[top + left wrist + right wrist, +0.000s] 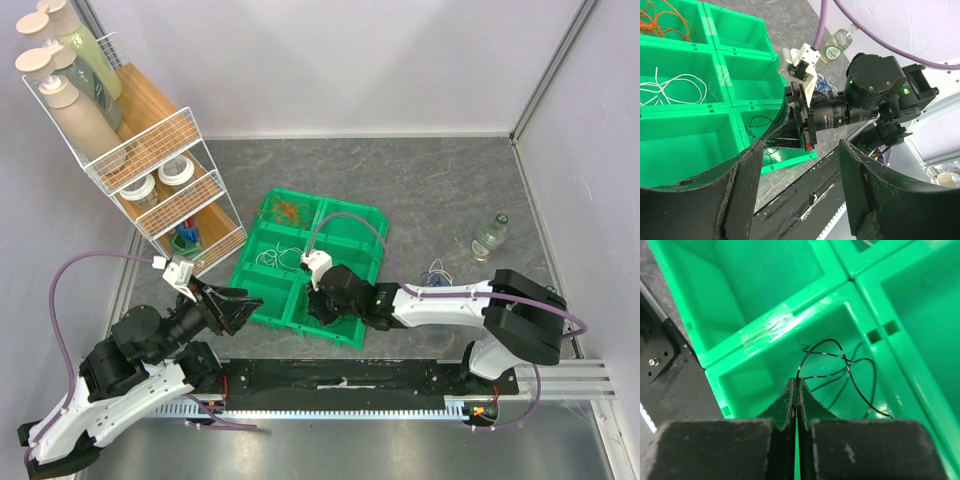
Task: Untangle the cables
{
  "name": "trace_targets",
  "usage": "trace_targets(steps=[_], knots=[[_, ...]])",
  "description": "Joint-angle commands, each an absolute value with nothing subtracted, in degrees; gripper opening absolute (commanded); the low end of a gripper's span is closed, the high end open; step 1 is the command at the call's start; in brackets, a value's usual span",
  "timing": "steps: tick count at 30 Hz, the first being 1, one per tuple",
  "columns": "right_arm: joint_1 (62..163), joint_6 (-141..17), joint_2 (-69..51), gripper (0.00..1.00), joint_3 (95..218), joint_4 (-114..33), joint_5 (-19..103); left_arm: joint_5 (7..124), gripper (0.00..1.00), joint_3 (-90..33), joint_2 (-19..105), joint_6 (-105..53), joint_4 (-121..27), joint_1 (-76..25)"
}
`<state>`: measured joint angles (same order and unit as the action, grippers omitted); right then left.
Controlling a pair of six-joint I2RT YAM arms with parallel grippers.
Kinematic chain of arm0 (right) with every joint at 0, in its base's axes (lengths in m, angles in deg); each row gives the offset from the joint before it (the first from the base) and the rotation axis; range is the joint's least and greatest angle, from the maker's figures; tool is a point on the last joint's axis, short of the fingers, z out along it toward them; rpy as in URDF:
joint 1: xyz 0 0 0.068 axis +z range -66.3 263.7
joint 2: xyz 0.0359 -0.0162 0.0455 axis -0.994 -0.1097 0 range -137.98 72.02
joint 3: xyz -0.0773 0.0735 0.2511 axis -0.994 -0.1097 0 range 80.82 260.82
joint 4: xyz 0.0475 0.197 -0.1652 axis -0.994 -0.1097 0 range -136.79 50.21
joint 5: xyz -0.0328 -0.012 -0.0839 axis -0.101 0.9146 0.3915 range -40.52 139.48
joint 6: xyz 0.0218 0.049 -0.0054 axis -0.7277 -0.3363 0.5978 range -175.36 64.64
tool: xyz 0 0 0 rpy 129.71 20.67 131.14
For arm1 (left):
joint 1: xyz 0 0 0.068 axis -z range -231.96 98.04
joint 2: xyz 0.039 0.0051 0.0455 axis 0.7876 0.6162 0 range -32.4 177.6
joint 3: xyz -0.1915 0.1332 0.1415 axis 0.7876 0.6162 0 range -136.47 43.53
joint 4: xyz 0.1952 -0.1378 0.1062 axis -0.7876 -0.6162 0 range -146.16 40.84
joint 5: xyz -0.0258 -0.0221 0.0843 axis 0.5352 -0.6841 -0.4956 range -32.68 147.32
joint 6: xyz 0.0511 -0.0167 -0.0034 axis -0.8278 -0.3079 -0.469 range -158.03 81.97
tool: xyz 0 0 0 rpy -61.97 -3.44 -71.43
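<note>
In the right wrist view my right gripper (796, 381) is shut on one end of a thin black cable (850, 370). The cable loops loosely inside a near compartment of the green tray (765, 335). From above, the right gripper (320, 306) dips into the tray's (372, 222) near right part. An orange cable (290, 210) fills the far left compartment and a white cable (275, 258) lies one compartment nearer. A small blue cable (435, 272) lies on the table right of the tray. My left gripper (243, 305) hovers open at the tray's near left edge, holding nothing.
A white wire rack (165, 190) with bottles and jars stands at the far left, close to the tray. A small clear bottle (490, 237) stands right of the blue cable. A black rail (340, 385) runs along the near table edge.
</note>
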<state>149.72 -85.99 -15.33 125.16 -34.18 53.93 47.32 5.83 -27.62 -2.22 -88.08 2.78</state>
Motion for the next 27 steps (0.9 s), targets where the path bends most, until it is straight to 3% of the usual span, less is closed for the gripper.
trace_targets(steps=[1, 5, 12, 14, 16, 19, 27], knots=[[150.32, -89.55, -17.01, 0.0, 126.69, -28.35, 49.12, 48.26, 0.68, 6.26, -26.6, -0.86, -86.17, 2.97], [150.5, -90.87, -13.69, 0.28, 129.42, -36.52, 54.83, 48.35, 0.68, 6.44, -26.6, -0.68, -86.08, 2.97], [150.41, -92.45, 2.03, 0.41, 130.13, -49.78, 62.91, 48.79, 0.68, 6.61, -25.9, -0.85, -85.82, 3.06], [150.32, -93.59, 7.39, 0.49, 129.69, -54.53, 68.69, 48.96, 0.68, 6.7, -25.55, -0.94, -85.55, 2.97], [149.97, -96.56, 12.75, 0.66, 129.07, -60.5, 77.12, 49.14, 0.68, 6.61, -25.19, -1.03, -85.46, 3.06], [147.35, -104.81, 19.97, 0.84, 126.97, -70.43, 89.26, 49.49, 0.68, 6.53, -24.4, -1.21, -85.29, 3.15], [133.01, -136.24, 24.73, 0.77, 122.92, -101.36, 91.66, 50.72, 0.67, 6.52, -22.38, -0.86, -85.29, 3.15]])
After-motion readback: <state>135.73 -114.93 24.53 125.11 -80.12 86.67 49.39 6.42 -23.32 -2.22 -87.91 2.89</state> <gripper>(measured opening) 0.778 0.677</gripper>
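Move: The right gripper is shut on the black cable, with the middle of the green tray's near-right compartment about 4 cm to its right, 2 cm ahead and 5 cm below. The empty near-left compartment is some 10 cm left and 6 cm ahead; the white-and-blue cables lie on the table about 28 cm right, 8 cm ahead and 7 cm below. From the left gripper, the near-right compartment is roughly 13 cm right, 7 cm ahead and 24 cm below. Open the right gripper wide to let go of the black cable over the near-right compartment, then lift clear of the tray by about 15 cm. As it climbs, swing it some 23 cm right and a little forward towards the white-and-blue cables, yawing about 55 degrees clockwise, and start sinking near the end, fingers open. ##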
